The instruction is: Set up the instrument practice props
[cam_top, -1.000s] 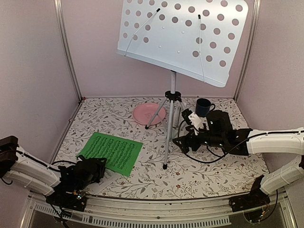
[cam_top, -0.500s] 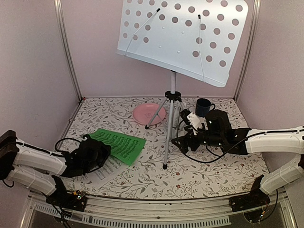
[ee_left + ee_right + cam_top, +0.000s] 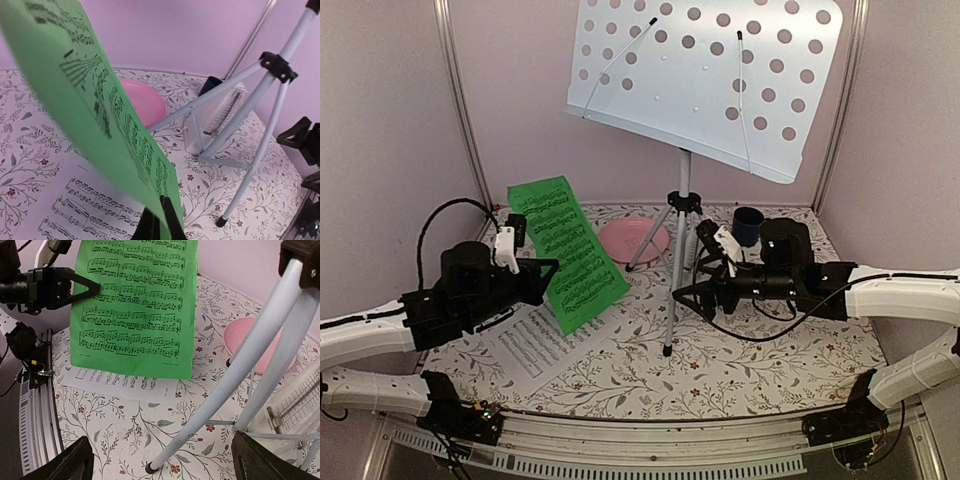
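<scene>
My left gripper (image 3: 546, 268) (image 3: 162, 221) is shut on the edge of the green music sheet (image 3: 566, 252) (image 3: 95, 95), holding it up off the table and tilted. Below it, the white music sheet (image 3: 532, 345) (image 3: 75, 210) (image 3: 117, 381) lies flat. The pale perforated music stand (image 3: 705, 80) rises mid-table on tripod legs (image 3: 250, 100) (image 3: 225, 385). Behind those legs in the left wrist view stands the white metronome (image 3: 212, 122) (image 3: 295, 407). My right gripper (image 3: 692, 285) (image 3: 167, 462) is open, in the air by the stand's front leg and empty.
A pink plate (image 3: 632, 238) (image 3: 142, 100) (image 3: 250, 335) sits behind the tripod. A dark blue mug (image 3: 748, 225) (image 3: 209, 84) stands at the back right. Pink walls close in the floral table on three sides.
My left gripper shut on the green sheet and raised it from flat on the table to tilted in the air, uncovering the white sheet. The right gripper edged towards the stand.
</scene>
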{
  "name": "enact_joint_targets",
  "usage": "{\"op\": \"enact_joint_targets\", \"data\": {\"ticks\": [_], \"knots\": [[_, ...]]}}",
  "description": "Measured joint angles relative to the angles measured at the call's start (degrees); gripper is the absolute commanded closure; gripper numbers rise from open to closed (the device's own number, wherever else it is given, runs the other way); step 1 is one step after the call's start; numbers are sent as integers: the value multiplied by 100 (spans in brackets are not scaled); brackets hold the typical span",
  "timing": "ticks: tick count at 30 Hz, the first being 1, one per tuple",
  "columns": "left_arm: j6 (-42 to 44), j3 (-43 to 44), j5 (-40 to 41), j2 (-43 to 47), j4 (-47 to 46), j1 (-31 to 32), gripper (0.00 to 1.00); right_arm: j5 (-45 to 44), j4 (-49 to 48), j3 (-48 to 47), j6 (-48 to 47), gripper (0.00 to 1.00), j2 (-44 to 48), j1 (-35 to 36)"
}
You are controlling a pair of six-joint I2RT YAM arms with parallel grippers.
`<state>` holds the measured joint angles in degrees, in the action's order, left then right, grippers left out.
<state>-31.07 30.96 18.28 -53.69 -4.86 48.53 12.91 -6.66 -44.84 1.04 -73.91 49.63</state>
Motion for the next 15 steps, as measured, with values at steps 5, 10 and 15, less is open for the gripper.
{"op": "enact_joint_targets", "data": {"ticks": [5, 10, 15], "knots": [[997, 177, -702, 1215, 481, 0, 100, 264, 4, 0, 26, 2, 144, 4], [1628, 466, -1670, 1845, 748, 0, 100, 437, 4, 0, 96, 3, 297, 11], [2022, 710, -2538, 1943, 1056, 0, 100, 586, 2, 2, 197, 3, 479, 11]]}}
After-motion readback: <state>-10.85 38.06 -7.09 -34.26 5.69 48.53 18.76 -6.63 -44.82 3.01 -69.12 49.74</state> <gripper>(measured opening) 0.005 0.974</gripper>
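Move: The green music sheet is already pinched in the left fingers. The music stand's tray, where it seems bound, lies about 12 cm ahead, 27 cm to the right and some 24 cm above the left hand. The white sheet lies about 20 cm below that hand, 3 cm to its left; the stand's front foot is about 24 cm right and 3 cm back, also on the table. From the right hand, the tray is roughly 15 cm ahead, straight in line sideways and 24 cm above. The green music sheet is carried up and back by the left hand, about 11 cm higher and 9 cm nearer the base. Its shut fingers keep their pinch on the left edge while the hand swings clockwise some 30 degrees and tips upward about 20. Beside the stand's front leg, the wide-open right hand eases up and back about 4 cm. ##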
